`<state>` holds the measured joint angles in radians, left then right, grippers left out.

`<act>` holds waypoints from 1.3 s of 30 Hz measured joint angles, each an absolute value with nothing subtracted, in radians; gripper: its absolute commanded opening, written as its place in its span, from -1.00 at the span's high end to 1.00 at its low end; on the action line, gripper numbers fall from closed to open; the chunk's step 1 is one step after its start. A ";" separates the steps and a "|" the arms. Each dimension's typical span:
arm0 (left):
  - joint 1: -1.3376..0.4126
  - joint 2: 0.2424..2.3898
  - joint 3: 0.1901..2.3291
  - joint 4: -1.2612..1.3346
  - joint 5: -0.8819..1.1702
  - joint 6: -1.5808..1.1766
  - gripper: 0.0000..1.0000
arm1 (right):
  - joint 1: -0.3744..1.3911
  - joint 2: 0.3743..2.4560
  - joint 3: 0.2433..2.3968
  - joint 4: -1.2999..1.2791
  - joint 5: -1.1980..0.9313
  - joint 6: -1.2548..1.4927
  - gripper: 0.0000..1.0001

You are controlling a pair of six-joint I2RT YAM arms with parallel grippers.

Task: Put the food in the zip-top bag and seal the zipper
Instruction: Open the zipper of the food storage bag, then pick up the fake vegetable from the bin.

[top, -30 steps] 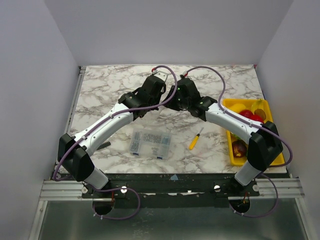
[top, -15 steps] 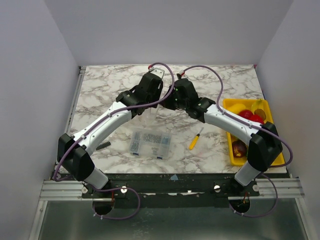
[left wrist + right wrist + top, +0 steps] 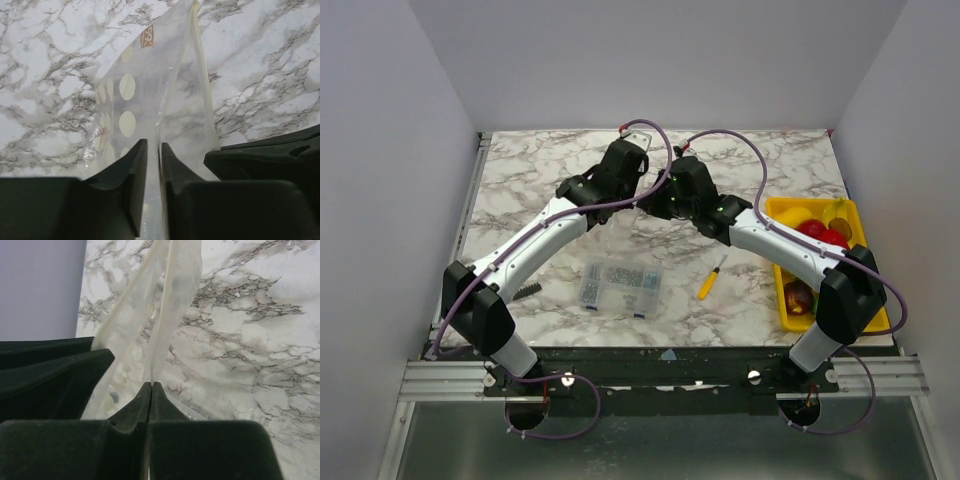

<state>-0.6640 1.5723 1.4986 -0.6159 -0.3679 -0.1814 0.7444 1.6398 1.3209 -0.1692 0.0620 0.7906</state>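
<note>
The zip-top bag (image 3: 150, 90), see-through with pale dots, hangs between both grippers above the marble table's back middle. My right gripper (image 3: 151, 383) is shut on the bag's (image 3: 167, 315) rim, where a narrow clear strip, the zipper (image 3: 183, 408), runs off to the right of the fingers. My left gripper (image 3: 153, 144) is open by a narrow gap, with the bag's edge passing between its fingers. In the top view the two gripper heads meet nose to nose and hide the bag. The food (image 3: 812, 228), red, yellow and dark pieces, lies in a yellow tray (image 3: 865, 270) at the right.
A clear compartment box (image 3: 620, 285) of small metal parts lies near the front middle. A yellow-handled screwdriver (image 3: 710, 278) is to its right. A small dark object (image 3: 525, 292) sits beside the left arm. Grey walls close in the table on three sides.
My right gripper has shut on the bag's rim. My left gripper, shut a second ago, now stands slightly apart round the bag's edge. The left head shifted a little towards the back.
</note>
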 measured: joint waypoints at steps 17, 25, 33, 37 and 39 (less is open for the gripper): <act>-0.572 1.415 1.343 -0.616 -0.369 -0.181 1.00 | 0.745 1.687 1.472 -0.324 0.046 0.687 0.06; -0.560 1.428 1.341 -0.633 -0.368 -0.214 1.00 | 0.746 1.602 1.544 -0.485 0.090 0.641 -0.37; -0.534 1.444 1.353 -0.646 -0.336 -0.248 1.00 | 0.720 1.379 1.409 -0.670 0.477 0.673 -0.64; -0.534 1.446 1.359 -0.659 -0.307 -0.253 1.00 | 0.559 1.325 1.314 -0.754 0.578 0.717 -0.75; -0.534 1.446 1.363 -0.660 -0.294 -0.255 1.00 | 0.445 1.322 1.275 -0.780 0.606 0.742 -0.85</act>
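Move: One lip of the zip-top bag stands between the left hand's part-open fingers, and the opposite lip is already pinched in the right hand's. From the right hand the yellow bin's middle is about 46 cm right, 8 cm back and 18 below; the screwdriver lies roughly 17 cm right, 11 back and 20 below. The parts box is some 16 cm back from the left hand, 3 to its left, 20 below. Left pinches its bag lip, shifts 6 cm left; right lets go, rises, sweeps some 28 cm right towards bin. ##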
